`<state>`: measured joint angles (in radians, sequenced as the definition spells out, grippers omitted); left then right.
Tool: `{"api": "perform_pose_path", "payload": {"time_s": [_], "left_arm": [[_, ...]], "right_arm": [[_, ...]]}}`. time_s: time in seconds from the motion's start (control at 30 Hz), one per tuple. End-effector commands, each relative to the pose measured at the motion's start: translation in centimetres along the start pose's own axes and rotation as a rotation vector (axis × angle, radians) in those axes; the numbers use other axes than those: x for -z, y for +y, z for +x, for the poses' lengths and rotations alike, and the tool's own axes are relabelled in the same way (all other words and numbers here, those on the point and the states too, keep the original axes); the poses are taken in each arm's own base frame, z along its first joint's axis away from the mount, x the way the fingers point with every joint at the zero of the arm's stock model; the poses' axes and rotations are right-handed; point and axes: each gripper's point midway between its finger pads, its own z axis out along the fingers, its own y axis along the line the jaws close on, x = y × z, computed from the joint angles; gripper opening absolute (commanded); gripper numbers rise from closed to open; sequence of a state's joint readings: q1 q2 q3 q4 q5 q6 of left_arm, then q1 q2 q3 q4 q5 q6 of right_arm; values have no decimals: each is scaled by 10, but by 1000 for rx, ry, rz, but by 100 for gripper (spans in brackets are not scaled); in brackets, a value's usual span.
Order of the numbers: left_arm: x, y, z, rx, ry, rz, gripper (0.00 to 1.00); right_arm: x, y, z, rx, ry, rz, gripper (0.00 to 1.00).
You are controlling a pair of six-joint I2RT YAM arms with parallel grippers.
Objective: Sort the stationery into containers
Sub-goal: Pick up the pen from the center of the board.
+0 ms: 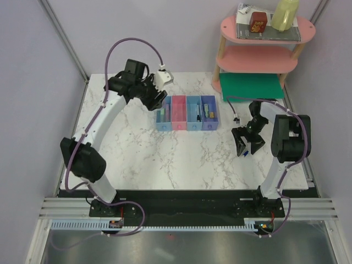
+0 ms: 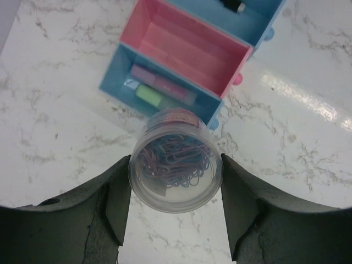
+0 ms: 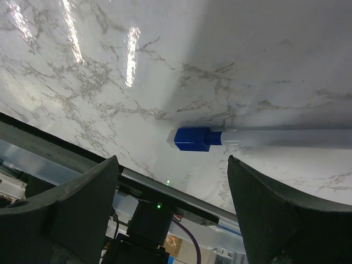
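Observation:
My left gripper (image 2: pixel 176 190) is shut on a round clear tub of purple and blue paper clips (image 2: pixel 176 168), held up at the left side of the leftmost light blue bin (image 2: pixel 116 82). That bin holds a pink stick (image 2: pixel 165 83) and a pale green stick (image 2: pixel 150 94). The pink bin (image 2: pixel 187 47) beside it looks empty. The four joined bins (image 1: pixel 186 113) sit mid-table, with my left gripper (image 1: pixel 157 102) at their left end. My right gripper (image 3: pixel 171 162) is open, hovering over a blue-and-white pen (image 3: pixel 209 138) lying on the marble; the gripper also shows in the top view (image 1: pixel 247 144).
A pink round tiered shelf (image 1: pixel 258 58) stands at the back right with a red box (image 1: pixel 257 22) and a yellow bottle (image 1: pixel 285 14) on top. A flat green board (image 1: pixel 250 85) lies under it. The table's front edge and rail (image 3: pixel 181 190) lie some way from my right gripper.

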<state>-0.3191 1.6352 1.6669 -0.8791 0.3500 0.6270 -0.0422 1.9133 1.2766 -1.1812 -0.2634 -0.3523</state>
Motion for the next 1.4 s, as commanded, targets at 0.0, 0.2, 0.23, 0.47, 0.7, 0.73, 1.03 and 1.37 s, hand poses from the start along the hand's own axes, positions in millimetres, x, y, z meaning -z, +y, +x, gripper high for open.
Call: {"api": "perform_pose_path", "payload": {"time_s": [0.0,0.2,0.23,0.47,0.7,0.73,1.03,1.37], "left_arm": [[-34,4,-39,1,-38,28,2],[-91,6,-63,-29,-31,62,2],[-98,4,-64,-29,-26,68,2],[-145,-14,-63,-65,17,107,2],[-167,-19,-56,-69,37,116,2],[-170,-19,-55,-74,40,112,2],[-194,-5,-39,-122,76,60,2],[-219,6,-25,-131,92,35,2]], "right_arm": [[3,3,-21,-40,-59,-24,87],[-3,0,-33,-67,-82,-24,87],[-4,-1,-34,-70,-80,-23,87],[-17,-5,-41,-103,-85,-28,87],[-23,-9,-50,-130,-94,-26,86],[-23,-9,-51,-131,-97,-24,86],[-22,-19,-59,-144,-128,32,82],[-25,-40,-57,-136,-137,146,59]]}}
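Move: The left gripper already holds the jar of paper clips. The pink box lies about 7 cm ahead, 12 cm to the right and 20 cm below it; the left blue box is 7 cm left of the pink one and the marker box 7 cm right of it, both level with it. From the open right gripper, the pen's middle lies some 3 cm ahead, 3 cm right and 3 cm below; the purple box is roughly 18 cm ahead and 17 cm left. Bring the left gripper with the jar rightward and forward past the left blue box, sinking as it goes, then nudge forward and lower over the far half of the pink box, in all some 14 cm down; keep the grip. Ease the right gripper about 2 cm forward and 2 cm down around the pen's blue end, turning roughly 10 degrees clockwise, then start closing the fingers. ##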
